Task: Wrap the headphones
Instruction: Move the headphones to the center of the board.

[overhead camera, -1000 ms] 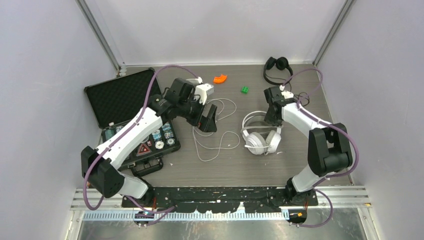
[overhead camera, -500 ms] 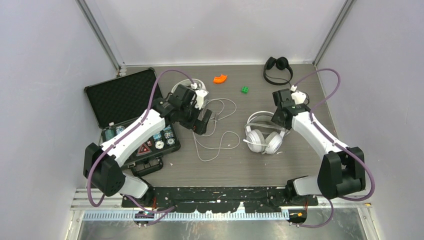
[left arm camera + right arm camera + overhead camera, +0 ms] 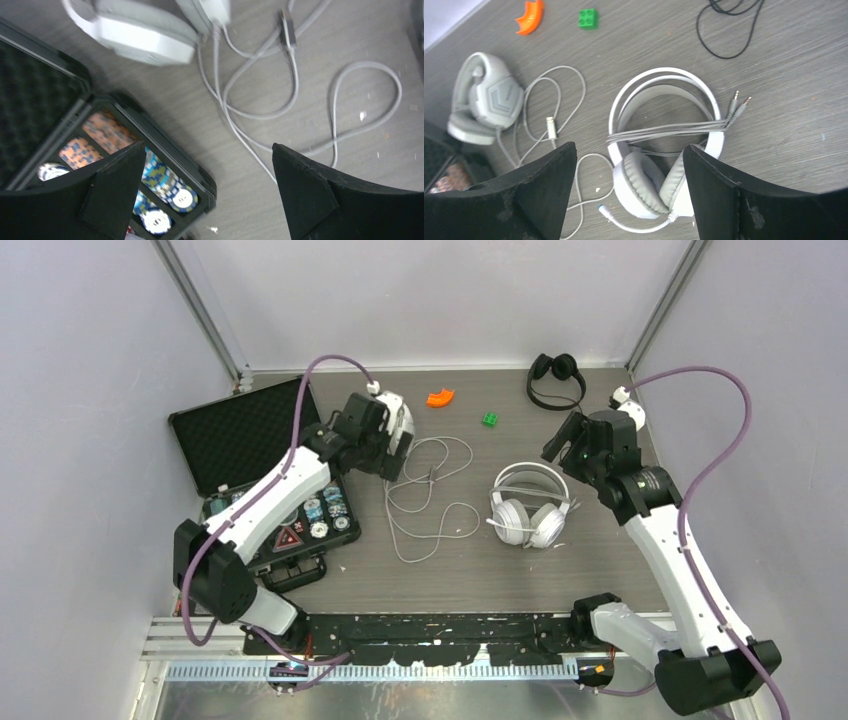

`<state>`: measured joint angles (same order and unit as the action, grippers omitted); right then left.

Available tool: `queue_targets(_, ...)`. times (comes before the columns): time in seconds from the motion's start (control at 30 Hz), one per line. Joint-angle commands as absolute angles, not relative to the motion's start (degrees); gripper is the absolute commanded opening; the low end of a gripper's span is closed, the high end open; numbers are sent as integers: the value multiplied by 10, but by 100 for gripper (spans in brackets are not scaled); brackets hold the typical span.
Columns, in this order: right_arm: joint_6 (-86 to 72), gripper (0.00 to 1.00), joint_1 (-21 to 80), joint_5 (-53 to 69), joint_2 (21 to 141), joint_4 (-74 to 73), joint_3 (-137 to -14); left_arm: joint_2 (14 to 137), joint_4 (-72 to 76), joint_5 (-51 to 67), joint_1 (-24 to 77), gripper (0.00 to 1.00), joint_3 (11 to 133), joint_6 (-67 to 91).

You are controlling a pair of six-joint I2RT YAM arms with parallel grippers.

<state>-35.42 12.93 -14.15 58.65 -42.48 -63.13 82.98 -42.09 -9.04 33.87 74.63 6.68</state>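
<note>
The white headphones (image 3: 528, 512) lie on the table right of centre, their cable (image 3: 669, 133) wound across the band (image 3: 664, 80). My right gripper (image 3: 565, 443) hangs open above and beyond them, holding nothing; in the right wrist view the gripper (image 3: 629, 146) frames the ear cups (image 3: 649, 182). The pale grey headphones (image 3: 486, 100) lie partly under my open left gripper (image 3: 383, 458), their white cable (image 3: 430, 495) in loose loops on the table. In the left wrist view the gripper (image 3: 208, 147) is empty, above the table beside the case. The black headphones (image 3: 556, 375) rest at the far edge.
An open black case (image 3: 245, 430) with poker chips (image 3: 167, 187) stands at the left. An orange piece (image 3: 439, 397) and a green brick (image 3: 490, 419) lie at the back. Grey walls close in on three sides.
My right gripper has opened and risen back to the right, away from the white headphones, which shifted slightly right. The left arm pulled back toward the far left, off the cable loops.
</note>
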Motion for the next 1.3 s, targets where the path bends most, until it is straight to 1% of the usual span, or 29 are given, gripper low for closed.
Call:
queue_targets(0.0,-354,82,133,-80,551,-409,-652,880,-372,-112,291,99,829,77)
queue_targets(0.07,-361,82,133,-56,534,-403,-649,925,-385,-95,274,97,877,70)
queue_targets(0.17,-375,83,134,-14,507,-402,-639,1000,-421,-74,253,89,965,74)
queue_targets(0.27,-393,83,135,-8,478,-402,-622,1068,-459,-79,221,81,1046,182)
queue_targets(0.33,-395,83,135,-8,466,-404,-616,1089,-452,-81,212,79,1052,220)
queue_targets(0.43,-395,83,135,-12,458,-417,-619,1103,-420,-89,210,78,1041,240)
queue_targets(0.53,-391,83,135,-20,460,-431,-630,1133,-411,-86,209,78,1057,230)
queue_targets(0.63,-392,83,135,-20,458,-432,-631,1158,-375,-35,209,79,1065,180)
queue_targets(0.8,-399,83,136,-11,462,-420,-621,1185,-349,37,210,85,1076,169)
queue_targets(0.97,-394,83,136,-14,479,-417,-625,1212,-326,47,210,86,1059,191)
queue_targets(1.07,-394,83,136,-11,482,-413,-628,1226,-308,65,210,85,1051,191)
queue_targets(1.13,-394,83,136,8,486,-407,-626,1236,-312,89,210,77,1060,192)
queue_targets(1.2,-396,83,136,22,492,-405,-624,1246,-343,136,210,61,1089,203)
queue_targets(1.27,-396,83,137,30,499,-406,-622,1239,-369,167,215,45,1089,221)
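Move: Ahead of the left hand, about 17 cm out and 4 cm to its right, the right ear cup of the gray headphones lies some 10 cm lower. From the same hand the orange piece is about 24 cm ahead and 12 cm right, the white cable loops about 5 cm ahead and 10 cm right, and the chip tray about 4 cm back and 21 cm left. That ear cup is roughly 19 cm ahead and 33 cm left of the right hand, some 15 cm lower. Swinging out over the gray headphones, the left hand goes forward about 15 cm with a slight rise, then sinks some 11 cm while easing right, to straddle the right ear cup; the wrist turns counter-clockwise and partly back, its left side dipping, and the open fingers begin closing on the cup. The empty right hand, fingers wide, backs off up and to the left about 6 cm, above the wrapped white headphones. ##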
